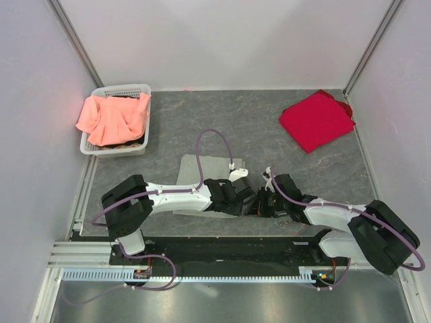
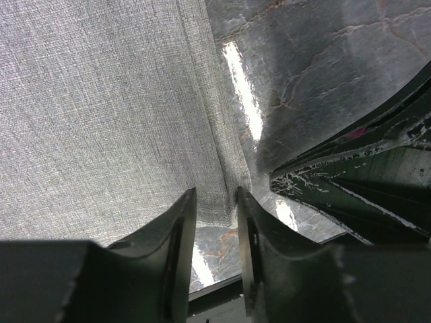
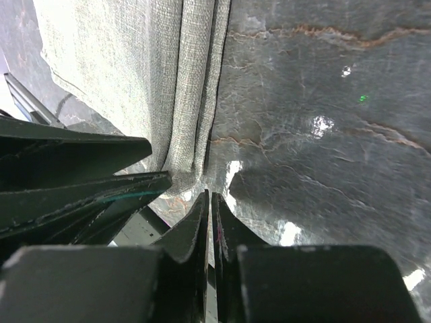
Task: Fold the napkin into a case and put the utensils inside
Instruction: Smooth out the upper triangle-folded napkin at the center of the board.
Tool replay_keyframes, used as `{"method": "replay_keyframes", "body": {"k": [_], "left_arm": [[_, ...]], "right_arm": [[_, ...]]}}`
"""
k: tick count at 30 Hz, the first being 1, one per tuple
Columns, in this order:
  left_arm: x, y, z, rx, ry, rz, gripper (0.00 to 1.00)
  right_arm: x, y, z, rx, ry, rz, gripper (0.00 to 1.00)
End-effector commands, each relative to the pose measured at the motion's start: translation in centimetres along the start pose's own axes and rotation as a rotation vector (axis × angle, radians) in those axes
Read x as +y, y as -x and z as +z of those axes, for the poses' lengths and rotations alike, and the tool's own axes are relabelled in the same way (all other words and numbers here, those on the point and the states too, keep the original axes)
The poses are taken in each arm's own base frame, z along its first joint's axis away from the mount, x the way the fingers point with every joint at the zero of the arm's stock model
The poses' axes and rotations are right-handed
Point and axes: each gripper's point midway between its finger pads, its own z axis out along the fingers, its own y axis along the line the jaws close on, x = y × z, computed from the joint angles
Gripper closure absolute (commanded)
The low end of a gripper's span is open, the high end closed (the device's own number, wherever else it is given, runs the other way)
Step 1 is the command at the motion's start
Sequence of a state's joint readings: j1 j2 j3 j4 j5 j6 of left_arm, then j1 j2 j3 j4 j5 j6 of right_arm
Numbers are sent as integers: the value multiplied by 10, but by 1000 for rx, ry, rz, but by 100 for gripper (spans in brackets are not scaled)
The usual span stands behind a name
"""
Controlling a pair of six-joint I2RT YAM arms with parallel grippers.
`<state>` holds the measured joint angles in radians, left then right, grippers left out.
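The grey-green napkin (image 1: 202, 168) lies flat on the dark table, partly under my left arm. Its right edge shows doubled layers in the right wrist view (image 3: 192, 81). My left gripper (image 2: 215, 195) hovers low at the napkin's (image 2: 101, 114) near right corner. Its jaws stand apart, the cloth's edge lies just past the tips, and bare table shows in the gap. My right gripper (image 3: 209, 196) is shut with only a thin slit, and its tips are just short of the same corner. In the top view both grippers meet (image 1: 250, 196) (image 1: 261, 204). The utensils are out of view.
A white basket (image 1: 121, 88) holding a salmon-orange cloth (image 1: 111, 118) stands at the back left. A bright red cloth (image 1: 315, 120) lies at the back right. Pale walls close in the table on three sides.
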<state>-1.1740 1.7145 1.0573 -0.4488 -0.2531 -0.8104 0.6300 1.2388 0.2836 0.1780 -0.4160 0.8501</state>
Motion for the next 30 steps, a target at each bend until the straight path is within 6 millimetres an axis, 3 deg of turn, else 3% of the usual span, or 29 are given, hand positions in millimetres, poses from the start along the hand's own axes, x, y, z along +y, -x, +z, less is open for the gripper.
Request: {"method": "replay_keyframes", "body": {"k": [1,8,13,18,23,26,30], "left_arm": [[-9,9,1,-28,9,-33,66],[-13,8,2,-15,-12,-30,65],[-15,10,0,-22,-22,-35,82],[-19,17,-9,-42,-46,-43,90],[-20,17,-12,-41,-54,-39,91],[-19,15,-12,-33,-57,-38,91],[-21,14,-13,-31,-65,-44,92]], "right_arm": [[10,4,4,-12,62,-6,90],[10,7,4,-17,54,-13,85],[9,5,9,1,56,-10,81],[12,4,13,16,84,-2,81],[9,5,8,5,53,-1,79],[8,13,3,-36,22,-21,70],[13,21,3,-47,25,-30,67]]}}
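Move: The napkin's near right corner lies right under my left fingertips, about 1 cm below, with the cloth's middle some 8 cm ahead and 9 cm to the left of that hand. From my right hand, whose nearly shut tips sit just off the napkin's right edge, the same corner is level ahead, about 2 cm to the left and 1 cm below; the utensils lie roughly 14 cm to its right and about 1 cm nearer me. I keep my left hand almost in place over the near right corner, settling about half a centimetre, and shut its half-open fingers until they pinch the folded cloth there. Beside it my right hand edges about 1 cm left towards the left gripper, then eases halfway back and starts to lift as its nearly shut fingers part to about a third open. ##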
